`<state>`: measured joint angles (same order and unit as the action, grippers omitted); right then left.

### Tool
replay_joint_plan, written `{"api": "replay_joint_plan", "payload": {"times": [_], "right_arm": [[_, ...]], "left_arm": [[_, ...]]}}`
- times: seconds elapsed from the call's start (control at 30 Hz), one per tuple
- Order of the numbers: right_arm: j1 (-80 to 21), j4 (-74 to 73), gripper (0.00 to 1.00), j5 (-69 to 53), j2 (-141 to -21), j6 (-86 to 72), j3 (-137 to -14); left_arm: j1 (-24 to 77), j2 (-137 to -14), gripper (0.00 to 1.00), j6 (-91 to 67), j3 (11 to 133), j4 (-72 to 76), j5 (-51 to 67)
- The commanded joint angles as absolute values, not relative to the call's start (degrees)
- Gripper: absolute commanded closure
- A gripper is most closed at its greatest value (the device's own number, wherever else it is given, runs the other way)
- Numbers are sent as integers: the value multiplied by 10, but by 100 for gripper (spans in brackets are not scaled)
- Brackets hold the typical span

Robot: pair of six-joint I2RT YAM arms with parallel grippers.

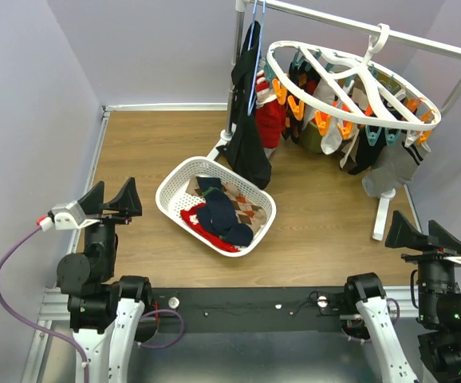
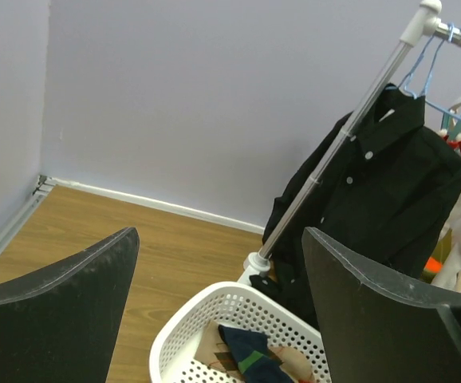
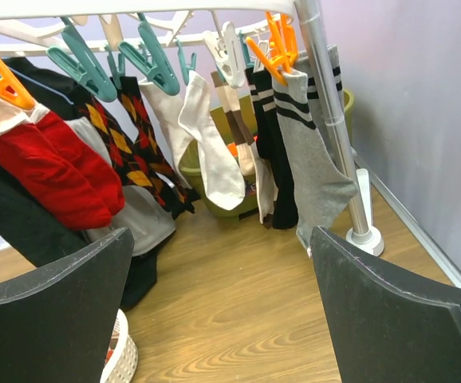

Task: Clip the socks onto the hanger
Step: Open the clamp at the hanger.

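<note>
Loose socks (image 1: 218,214), navy, red and argyle, lie in a white perforated basket (image 1: 172,179) on the floor; a navy one (image 2: 250,353) shows in the left wrist view. The white oval hanger (image 1: 350,108) with orange and teal clips hangs from the rail at the upper right, several socks clipped to it, among them red ones (image 3: 51,167) and an argyle one (image 3: 139,152). My left gripper (image 1: 111,199) is open and empty, left of the basket. My right gripper (image 1: 422,231) is open and empty, at the right, below the hanger.
A black shirt (image 1: 248,120) on a thin blue hanger hangs from the chrome rail (image 1: 350,20) beside the sock hanger. The rail's posts (image 1: 234,72) stand on white feet (image 1: 382,215). A green tub (image 3: 214,183) sits behind the hanging socks. Walls close in left and right.
</note>
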<state>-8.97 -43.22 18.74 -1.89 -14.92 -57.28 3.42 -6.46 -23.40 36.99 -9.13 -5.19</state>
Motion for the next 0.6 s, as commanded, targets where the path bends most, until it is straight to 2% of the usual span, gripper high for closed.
{"api": "replay_joint_plan", "payload": {"times": [0.0,0.2,0.57], "right_arm": [[-87,-416,0,193,-34,-139,-573],[-87,-389,0,221,-58,-128,-570],[-87,-391,0,128,-220,-117,-625]], "left_arm": [[31,-94,8,-218,356,-48,-4],[31,-146,8,-210,335,-26,61],[50,-170,7,-202,322,-32,98]]}}
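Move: The nearer teal clamp on the hanger hangs some 16 cm ahead of the right hand, 4 cm left and 8 cm above it; the grey sock is about 22 cm ahead, 6 cm right, roughly level in height. From the left hand, the socks in the basket lie around 20 cm ahead, 17 cm right and 30 cm below; the black shirt hangs some 33 cm ahead, 20 cm right, 10 cm below. Right hand reaches 6 cm forward towards the teal clamp; left sinks 6 cm, forward-right, towards the basket, both open. ##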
